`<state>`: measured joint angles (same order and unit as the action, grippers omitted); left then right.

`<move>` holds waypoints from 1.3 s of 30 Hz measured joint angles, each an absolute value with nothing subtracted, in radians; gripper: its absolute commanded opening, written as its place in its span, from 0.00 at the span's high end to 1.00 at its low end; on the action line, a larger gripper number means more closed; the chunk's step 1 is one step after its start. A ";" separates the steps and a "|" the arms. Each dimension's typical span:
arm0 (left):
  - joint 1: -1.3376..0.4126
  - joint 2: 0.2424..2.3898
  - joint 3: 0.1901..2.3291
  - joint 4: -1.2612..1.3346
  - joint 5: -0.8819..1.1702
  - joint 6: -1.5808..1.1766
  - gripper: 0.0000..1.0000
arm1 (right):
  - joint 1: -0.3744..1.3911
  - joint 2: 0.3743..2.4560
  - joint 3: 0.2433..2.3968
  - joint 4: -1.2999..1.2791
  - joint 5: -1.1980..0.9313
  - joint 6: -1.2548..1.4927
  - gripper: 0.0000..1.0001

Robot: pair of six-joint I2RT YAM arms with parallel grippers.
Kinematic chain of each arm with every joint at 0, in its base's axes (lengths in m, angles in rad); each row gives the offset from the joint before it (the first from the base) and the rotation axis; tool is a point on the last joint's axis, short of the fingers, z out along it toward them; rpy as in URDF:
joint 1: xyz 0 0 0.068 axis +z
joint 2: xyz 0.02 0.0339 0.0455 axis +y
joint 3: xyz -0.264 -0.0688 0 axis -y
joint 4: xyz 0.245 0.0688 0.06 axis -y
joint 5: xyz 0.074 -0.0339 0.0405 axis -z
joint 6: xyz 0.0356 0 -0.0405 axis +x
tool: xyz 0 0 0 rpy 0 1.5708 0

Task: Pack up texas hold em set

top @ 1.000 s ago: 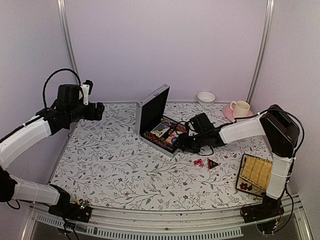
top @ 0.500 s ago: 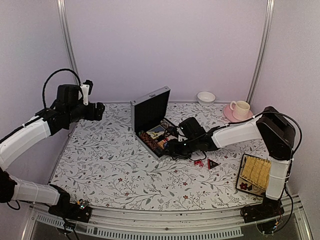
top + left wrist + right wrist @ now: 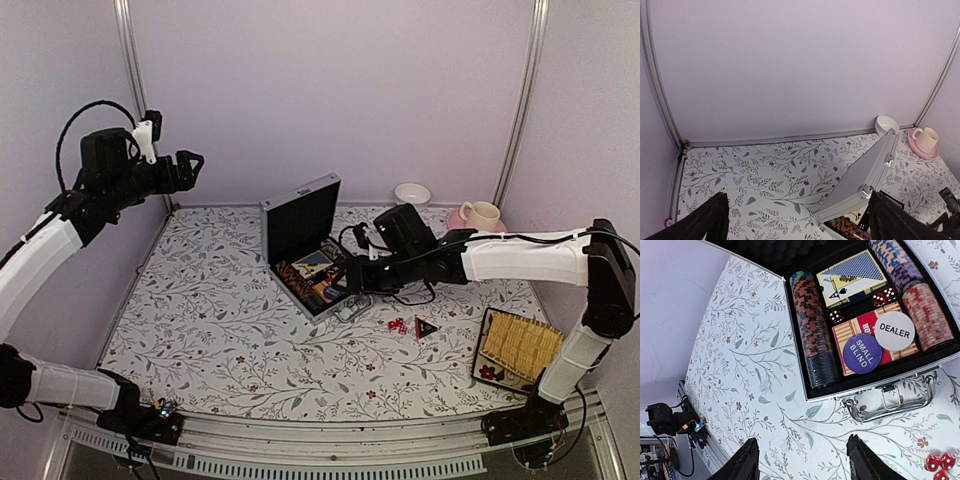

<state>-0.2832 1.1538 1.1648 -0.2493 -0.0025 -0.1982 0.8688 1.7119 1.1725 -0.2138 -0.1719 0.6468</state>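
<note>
The silver briefcase (image 3: 300, 225) stands open mid-table with its lid up. Inside the briefcase (image 3: 812, 392) lie chip stacks (image 3: 812, 325), cards (image 3: 852, 277), red dice (image 3: 883, 296) and DEALER (image 3: 894, 330) and SMALL BLIND (image 3: 862, 353) buttons. Its metal handle (image 3: 890, 402) rests on the table in front. My right gripper (image 3: 805, 460) hovers open over bare table just before the handle, holding nothing. More red dice (image 3: 397, 325) and the black-red triangular marker (image 3: 426, 327) lie on the table to the right. High at the left, my left gripper (image 3: 185, 165) is open and empty.
A yellow woven tray (image 3: 515, 345) sits at the front right. A pink cup and saucer (image 3: 480, 215) and a white bowl (image 3: 412, 193) stand along the back edge. The left wrist view shows the case lid (image 3: 865, 175) from behind.
The briefcase has turned and shifted left under my right gripper, which has since drawn back and opened a little. My left arm has risen higher.
</note>
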 measured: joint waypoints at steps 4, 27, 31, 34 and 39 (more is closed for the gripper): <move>-0.278 1.132 1.195 -0.201 -0.010 -0.189 0.03 | 0.855 1.615 1.148 -0.273 -0.162 0.635 0.41; -0.277 1.154 1.091 -0.201 -0.061 -0.150 0.03 | 0.869 1.821 1.251 -0.738 0.076 0.755 0.55; -0.277 1.154 1.091 -0.201 -0.060 -0.149 0.03 | 0.867 1.823 1.251 -0.749 0.093 0.775 0.58; -0.277 1.154 1.091 -0.201 -0.060 -0.149 0.03 | 0.863 1.832 1.251 -0.749 0.102 0.780 0.60; -0.277 1.154 1.091 -0.201 -0.059 -0.149 0.03 | 0.863 1.874 1.251 -0.753 0.123 0.787 0.64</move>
<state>-0.2771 1.1542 1.0908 -0.2012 -0.0593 -0.1490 0.8627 1.8736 1.2507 -0.7528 0.1226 0.7868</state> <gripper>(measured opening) 0.970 0.386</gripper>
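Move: The three red dice lie on the table about 12 cm to the right of the right hand, 1 cm nearer the base and some 12 cm below. The case handle is roughly 3 cm ahead of that hand and 2 cm to its right; the open case's middle is about 10 cm ahead and 4 cm left. The triangular all-in marker stands some 6 cm right of the dice, level with them. From the idle left hand the dice are around 41 cm right, 11 cm back and 35 cm below. Towards the red dice goes the empty right hand, leaving the case: right by about 11 cm and, after a slight initial rise, down a net 10 cm, its wrist swinging some 40 degrees until the left-slanting fingers point nearly straight down. The fingers narrow partway, still open. The left hand bobs up 3 cm, then settles slightly below its start, holding nothing. ##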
